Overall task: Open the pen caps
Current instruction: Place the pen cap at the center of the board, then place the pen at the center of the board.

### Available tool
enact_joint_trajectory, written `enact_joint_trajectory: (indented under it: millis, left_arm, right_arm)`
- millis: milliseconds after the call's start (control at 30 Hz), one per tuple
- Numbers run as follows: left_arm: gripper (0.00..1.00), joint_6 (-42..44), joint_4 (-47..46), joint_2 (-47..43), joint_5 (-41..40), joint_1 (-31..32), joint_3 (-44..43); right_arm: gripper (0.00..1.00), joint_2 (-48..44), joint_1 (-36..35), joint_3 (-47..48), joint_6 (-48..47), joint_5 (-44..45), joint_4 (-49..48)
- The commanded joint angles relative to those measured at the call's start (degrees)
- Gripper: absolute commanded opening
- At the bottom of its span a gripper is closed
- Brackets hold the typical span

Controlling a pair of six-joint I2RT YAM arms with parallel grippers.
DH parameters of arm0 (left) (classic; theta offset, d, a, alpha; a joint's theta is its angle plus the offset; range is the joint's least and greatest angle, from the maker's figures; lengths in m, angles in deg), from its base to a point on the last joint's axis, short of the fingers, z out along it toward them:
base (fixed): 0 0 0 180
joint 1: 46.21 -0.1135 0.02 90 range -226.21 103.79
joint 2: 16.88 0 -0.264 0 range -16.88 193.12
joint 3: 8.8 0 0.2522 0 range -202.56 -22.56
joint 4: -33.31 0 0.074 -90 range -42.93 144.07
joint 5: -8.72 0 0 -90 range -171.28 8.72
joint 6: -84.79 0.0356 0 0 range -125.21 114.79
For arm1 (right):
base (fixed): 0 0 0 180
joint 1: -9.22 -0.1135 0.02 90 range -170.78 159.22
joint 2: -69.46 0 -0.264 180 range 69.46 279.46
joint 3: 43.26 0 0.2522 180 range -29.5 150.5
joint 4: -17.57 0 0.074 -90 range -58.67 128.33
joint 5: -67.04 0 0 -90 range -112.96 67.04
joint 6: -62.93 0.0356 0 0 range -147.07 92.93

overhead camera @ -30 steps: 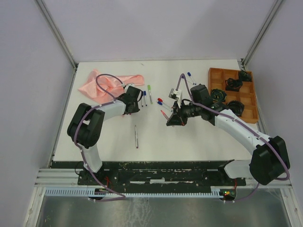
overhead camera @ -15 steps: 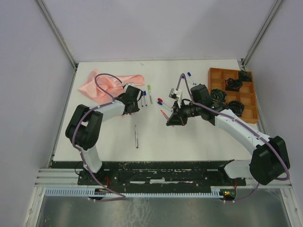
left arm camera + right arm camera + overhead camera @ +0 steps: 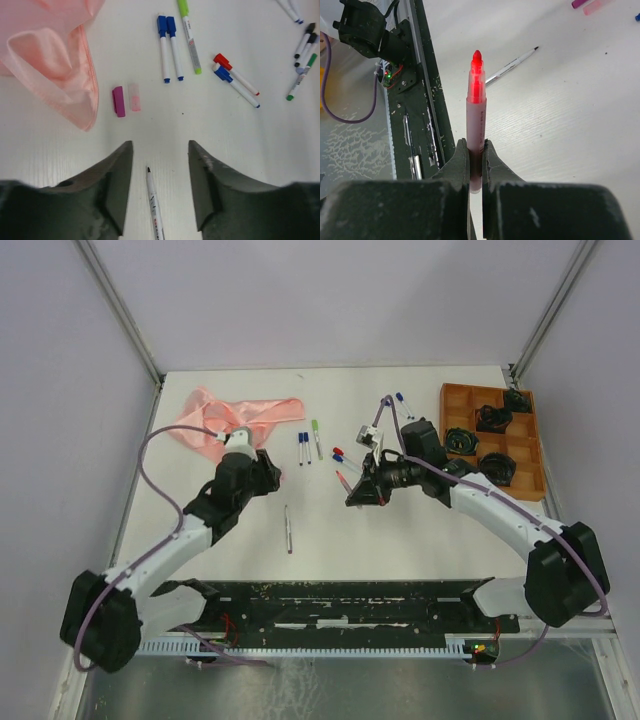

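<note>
My left gripper (image 3: 160,151) (image 3: 268,476) hovers open above the table with nothing between its jaws. Under it lies an uncapped white pen (image 3: 153,200) (image 3: 288,528), tip pointing away. Ahead lie two loose pen caps, a purple one (image 3: 118,101) and a pale pink one (image 3: 134,96). Further off are two blue-capped pens (image 3: 167,47), a green one (image 3: 189,35) and a red and blue pair (image 3: 235,75). My right gripper (image 3: 476,147) (image 3: 358,495) is shut on a pink-barrelled pen (image 3: 476,115) whose bare red tip points away from the wrist.
A pink cloth (image 3: 240,412) (image 3: 45,55) lies at the back left. An orange compartment tray (image 3: 444,425) with black parts (image 3: 462,438) stands at the back right. More pens (image 3: 302,55) lie near it. The black base rail (image 3: 427,100) runs below the right gripper.
My left arm has swung out and raised its gripper beside the blue pens, and its jaws have opened wider. The right arm has barely moved.
</note>
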Motion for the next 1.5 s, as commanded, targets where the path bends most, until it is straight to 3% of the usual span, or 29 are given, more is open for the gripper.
enact_joint_trajectory:
  millis: [0, 67, 133, 267, 400, 700, 867, 1100, 1333, 1467]
  left_arm:
    - [0.62, 0.93, -11.70, -14.71, 1.92, 0.21, 10.93]
    - [0.76, -0.84, -14.83, -23.37, 1.69, 0.21, 16.85]
    - [0.83, -2.23, -16.99, -30.82, 2.04, 0.18, 22.05]
    - [0.86, -5.33, -14.10, -42.61, -0.73, 0.21, 26.97]
    - [0.86, -6.41, -8.82, -48.99, -2.50, 0.26, 27.77]
    - [0.86, -7.44, -2.79, -52.37, -3.33, 0.19, 27.99]
    - [0.85, -7.79, -1.30, -54.17, -3.27, 0.18, 28.08]
    - [0.85, -8.20, -0.19, -57.43, -4.35, 0.21, 28.64]
    - [0.84, -8.59, 0.44, -59.34, -4.65, 0.22, 29.15]
    - [0.84, -8.48, 0.37, -59.13, -4.66, 0.26, 29.32]
  right_arm:
    - [0.01, 1.10, -1.50, -1.34, 5.60, -0.62, -6.99]
    - [0.01, 2.04, -2.81, -1.25, 7.27, 0.90, -7.43]
    - [0.00, 3.46, -4.17, -1.10, 9.13, 2.73, -8.09]
    - [0.00, 7.65, -7.31, -0.40, 14.72, 10.00, -9.44]
    - [0.00, 13.89, -11.01, 3.71, 20.67, 20.22, -5.63]
    - [0.00, 31.57, -15.95, 19.57, 28.75, 31.06, 8.21]
    - [0.00, 35.20, -19.36, 23.88, 33.50, 38.35, 12.58]
    - [0.04, 37.01, -22.61, 24.59, 38.21, 41.74, 12.31]
    - [0.17, 40.23, -23.22, 27.34, 39.77, 41.55, 13.61]
    - [0.34, 41.17, -23.21, 27.56, 40.50, 41.67, 13.70]
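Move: The bare spot on the board for the uncapped red pen, already in the right fingers, lies about 11 cm left of the right hand, level with it in reach and 17 cm below. The white pen lies some 4 cm left of that spot; the pink cap is 16 cm farther out and 6 cm left of the spot, with the purple cap about 2 cm left of the pink one. From the left hand the spot is about 10 cm back, 7 cm right, 12 cm below. Lower the right gripper about 16 cm while carrying the red pen some 11 cm left towards the white pen, turning the wrist roughly 50 degrees so the fingers point steeply down; near the board, part the fingers to let go. Meanwhile draw the empty left gripper back about 10 cm, left and slightly up from the caps, tilting its fingers up and opening them wider. ##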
